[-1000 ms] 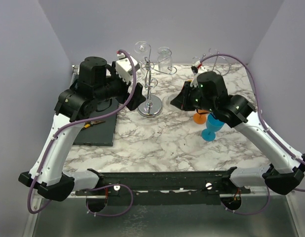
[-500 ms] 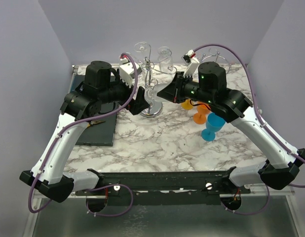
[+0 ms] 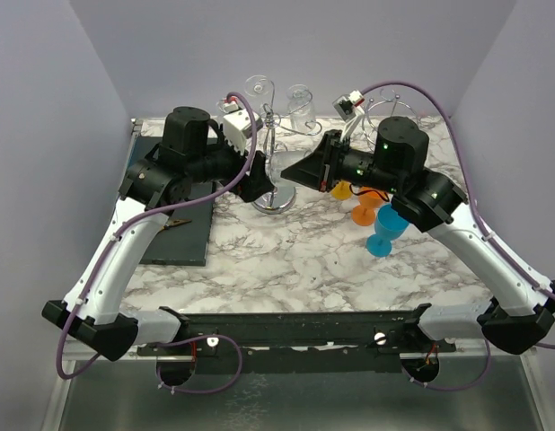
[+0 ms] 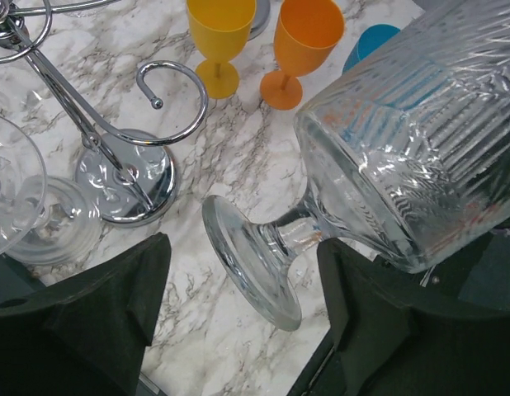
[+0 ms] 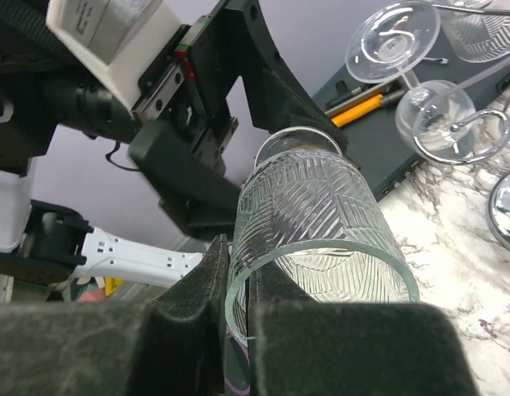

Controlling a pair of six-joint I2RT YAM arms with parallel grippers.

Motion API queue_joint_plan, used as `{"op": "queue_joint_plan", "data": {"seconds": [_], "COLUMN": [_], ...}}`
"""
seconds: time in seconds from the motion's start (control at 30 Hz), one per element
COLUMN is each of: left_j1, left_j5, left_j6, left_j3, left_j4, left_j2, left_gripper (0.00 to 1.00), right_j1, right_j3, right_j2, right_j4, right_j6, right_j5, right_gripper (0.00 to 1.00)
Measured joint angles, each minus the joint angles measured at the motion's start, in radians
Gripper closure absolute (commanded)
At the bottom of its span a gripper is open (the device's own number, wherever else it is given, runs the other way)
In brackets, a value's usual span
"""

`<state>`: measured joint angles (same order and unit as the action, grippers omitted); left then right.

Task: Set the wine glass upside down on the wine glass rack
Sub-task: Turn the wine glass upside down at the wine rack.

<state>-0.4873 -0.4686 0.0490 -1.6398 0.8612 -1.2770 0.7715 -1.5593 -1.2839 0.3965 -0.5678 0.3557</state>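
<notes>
A clear cut-glass wine glass (image 5: 313,223) lies tilted in the air, with my right gripper (image 5: 238,264) shut on the wall of its bowl at the rim. Its foot (image 4: 251,264) and stem point toward my left gripper (image 4: 243,322). That gripper is open, and its two dark fingers (image 4: 98,313) stand either side of the foot without touching it. From above, both grippers, left (image 3: 257,178) and right (image 3: 300,171), meet just in front of the chrome wine glass rack (image 3: 274,193). The rack's base (image 4: 127,177) and a hook sit left of the foot.
Two clear glasses (image 3: 258,87) (image 3: 300,97) hang at the rack's top. Yellow (image 4: 219,33), orange (image 4: 304,41) and blue (image 3: 385,232) goblets stand on the marble table to the right. A dark mat (image 3: 179,229) with tools lies left. A wire stand (image 3: 394,112) is back right.
My right arm has carried the glass left to the rack. My left arm has moved right, so its jaws now straddle the glass foot, and they have narrowed a little.
</notes>
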Motion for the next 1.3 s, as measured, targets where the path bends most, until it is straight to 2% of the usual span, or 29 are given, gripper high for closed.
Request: {"op": "queue_joint_plan", "data": {"seconds": [0.07,0.2,0.3,0.4,0.43,0.53,0.7,0.8,0.97,1.17,1.3], "left_j1": [0.0,0.0,-0.003,0.003,0.004,0.005,0.006,0.007,0.007,0.002,0.001], "left_j5": [0.0,-0.015,-0.033,-0.036,-0.036,-0.035,-0.023,-0.002,0.035,0.03,0.01], "left_j6": [0.004,0.015,0.023,0.024,0.034,0.071,0.207,0.299,0.495,0.748,0.85], "left_j3": [-0.002,-0.005,-0.005,-0.005,-0.005,-0.004,0.006,0.011,0.04,0.123,0.175], "left_j4": [-0.001,-0.006,-0.005,-0.006,-0.005,-0.001,-0.006,-0.007,-0.025,-0.043,-0.043], "left_j2": [-0.002,-0.002,-0.002,-0.002,-0.001,0.001,0.027,0.054,0.113,0.195,0.235], "left_gripper": [0.39,0.7,0.85,0.99,1.0,1.0,1.0,1.0,1.0,1.0,1.0], "right_j1": [0.0,0.0,-0.002,0.0,-0.001,-0.001,0.005,0.006,0.006,0.006,0.006], "right_j3": [0.012,0.032,0.052,0.077,0.085,0.102,0.131,0.145,0.137,-0.006,-0.048], "right_j2": [0.008,0.011,0.011,0.012,0.013,0.016,0.037,0.069,0.107,0.063,0.047], "right_j4": [-0.017,-0.051,-0.089,-0.135,-0.144,-0.163,-0.155,-0.129,-0.048,0.165,0.194], "right_j6": [-0.002,-0.009,-0.016,-0.024,-0.027,-0.033,-0.046,-0.046,-0.036,0.051,0.101], "right_j5": [0.02,0.054,0.061,0.065,0.068,0.079,0.11,0.111,0.117,0.109,0.112], "right_gripper": [1.0,1.0,1.0,0.92,0.87,0.63,0.3,0.02,0.0,0.0,0.01]}}
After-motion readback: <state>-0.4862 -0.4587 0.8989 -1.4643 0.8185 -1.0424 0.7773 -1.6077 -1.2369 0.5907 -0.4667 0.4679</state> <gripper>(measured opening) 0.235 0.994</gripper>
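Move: The wine glass, still pinched near its rim by the right hand, has its middle about 5 cm to the right of the left hand and 3 cm above it, its foot between the open left fingers. The rack's top stands some 12 cm ahead and 2 cm right of the left hand, about level; the yellow goblet is roughly 13 cm ahead, 19 cm right and 28 cm below. From the right hand, the glass's middle lies about 5 cm left, 2 cm ahead and 3 cm lower. The left fingers close on the glass's foot end while the right keeps its grip; then the right hand opens wide, lets go of the rim and backs off about 4 cm, slightly right. Meanwhile the left carries the glass some 4 cm left, up and then partly down, easing back at the end, its fingers tilting up through roughly 45 degrees with some roll and clockwise turn. ##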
